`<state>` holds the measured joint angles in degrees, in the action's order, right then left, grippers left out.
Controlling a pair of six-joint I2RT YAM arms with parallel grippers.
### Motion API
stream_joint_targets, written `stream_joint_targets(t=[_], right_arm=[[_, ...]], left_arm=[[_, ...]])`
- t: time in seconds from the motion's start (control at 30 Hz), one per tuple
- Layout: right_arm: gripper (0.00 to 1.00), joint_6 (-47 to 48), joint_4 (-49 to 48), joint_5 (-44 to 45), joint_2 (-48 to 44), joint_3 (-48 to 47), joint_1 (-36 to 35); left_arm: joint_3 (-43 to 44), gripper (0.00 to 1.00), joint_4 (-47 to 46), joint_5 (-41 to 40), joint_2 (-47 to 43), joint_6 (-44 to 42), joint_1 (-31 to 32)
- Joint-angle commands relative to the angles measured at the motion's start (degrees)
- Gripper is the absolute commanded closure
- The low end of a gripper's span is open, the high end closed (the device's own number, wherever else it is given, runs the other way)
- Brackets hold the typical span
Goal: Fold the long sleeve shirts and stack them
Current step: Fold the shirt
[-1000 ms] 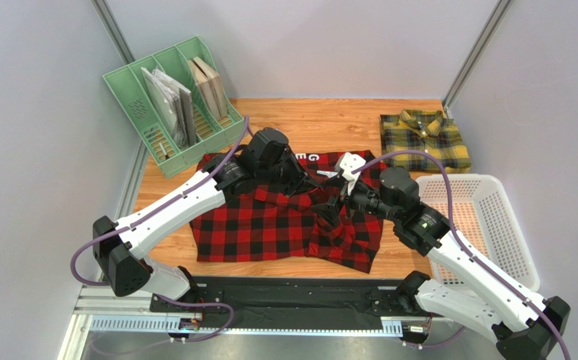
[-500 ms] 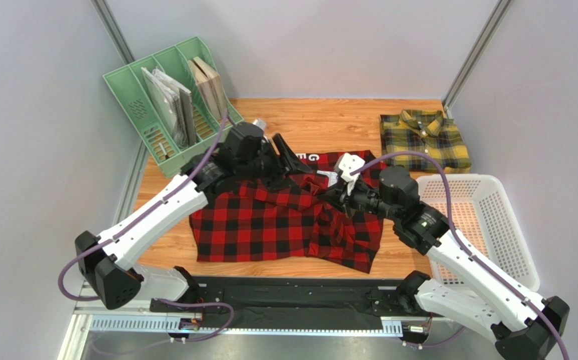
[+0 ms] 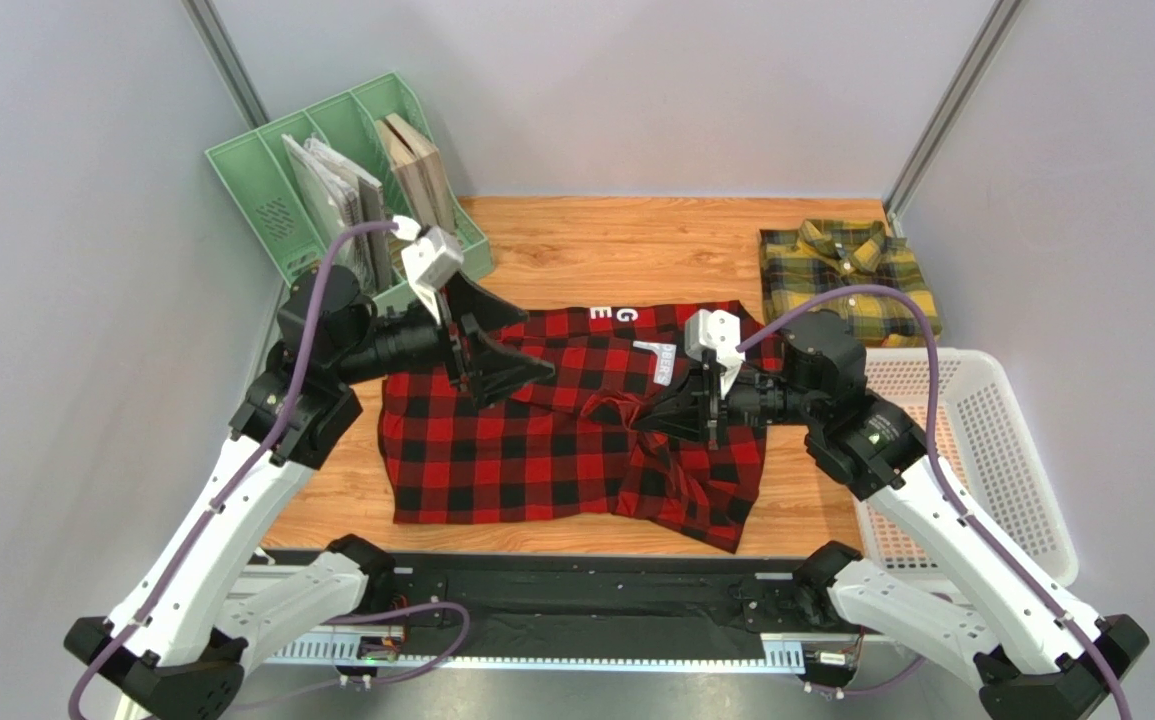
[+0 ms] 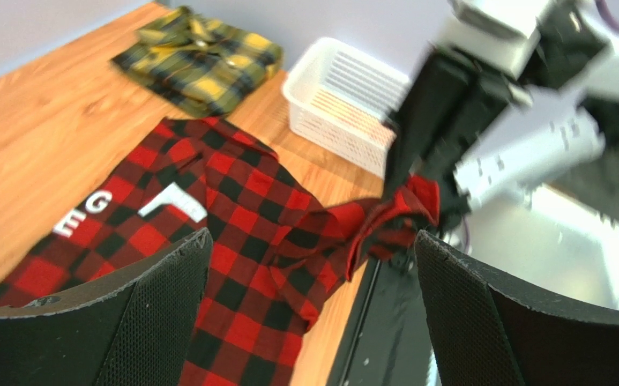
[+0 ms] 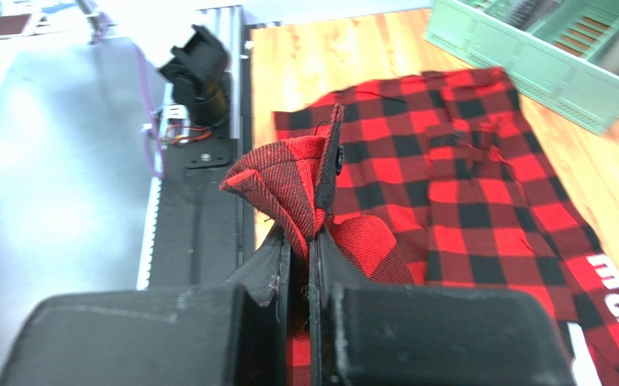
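Note:
The red-and-black check shirt (image 3: 538, 443) with white letters lies spread across the middle of the table, bunched at its right side. My right gripper (image 3: 679, 416) is shut on a raised fold of that shirt (image 5: 288, 177), the cloth pinched between its jaws (image 5: 298, 240). My left gripper (image 3: 526, 378) hovers open above the shirt's upper left part with nothing between its fingers (image 4: 312, 235). The yellow-and-dark-green check shirt (image 3: 848, 279) lies folded at the far right corner, also in the left wrist view (image 4: 200, 56).
A green file rack (image 3: 343, 195) with papers stands at the far left. A white mesh basket (image 3: 974, 450) sits at the right edge, next to the right arm. A black rail (image 3: 568, 588) runs along the near edge.
My left gripper opened, let go of the red shirt and drew back to the left and up. My right gripper shut on the shirt's fold and rose slightly.

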<state>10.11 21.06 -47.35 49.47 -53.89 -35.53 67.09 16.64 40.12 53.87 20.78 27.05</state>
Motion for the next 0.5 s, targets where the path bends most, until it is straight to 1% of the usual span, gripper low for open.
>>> stream_joint_targets(t=[0.0, 0.07, 0.1, 0.17, 0.2, 0.3, 0.4, 0.47], right_arm=[[1.00, -0.6, 0.5, -5.9, -0.3, -3.3, 0.2], [1.00, -0.5, 0.6, -6.6, -0.4, -3.6, 0.2], [1.00, -0.5, 0.7, -6.9, -0.3, -3.8, 0.3], [1.00, -0.9, 1.1, -7.9, -0.3, -4.1, 0.3], [1.00, -1.0, 1.2, -8.3, -0.2, -4.5, 0.3], [1.00, -1.1, 1.3, -9.5, 0.2, -4.9, 0.1], [1.00, -1.1, 1.4, -10.3, 0.5, -5.2, 0.2], [1.00, -1.5, 0.7, -10.8, 0.7, -5.3, 0.1]], left_arm=[[-0.9, 0.01, 4.0, 6.0, -1.7, -28.0, 6.9], [0.1, 0.01, 8.3, 5.1, -1.6, -34.4, 9.6], [0.2, 0.01, 8.6, 3.1, -1.5, -37.0, 11.6], [1.1, 0.01, 10.1, 2.9, -0.7, -39.4, 13.2], [1.7, 0.01, 11.0, 2.3, -0.3, -41.4, 15.1], [4.5, 0.01, 14.6, -2.4, 3.3, -44.6, 20.1], [6.9, 0.01, 15.9, -5.3, 5.7, -45.6, 22.8], [7.4, 0.01, 15.8, -5.5, 6.4, -45.7, 23.6]])
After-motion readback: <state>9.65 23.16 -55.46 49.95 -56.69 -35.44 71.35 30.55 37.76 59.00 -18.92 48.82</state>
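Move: The left hand is open, and the bunched end of the shirt gathered in the right fingers lies about 10 cm to its right, 5 cm back and 10 cm lower. Of the things flat on the table, the white patch is roughly 22 cm ahead, 15 cm right and 34 cm below it, and the shirt's near right corner 9 cm back, 25 cm right and 34 cm below. For the right hand, the bunch pokes out some 3 cm left of its fingertips, level with them. Back, to the right and down, the left hand swings some 10 cm towards the bunched shirt end, fingers staying wide open while the wrist rolls and the fingertips swing clockwise and dip, some 40 degrees in all. The right hand keeps its pinch on the bunch, easing it back about 2.5 cm and slightly up. ##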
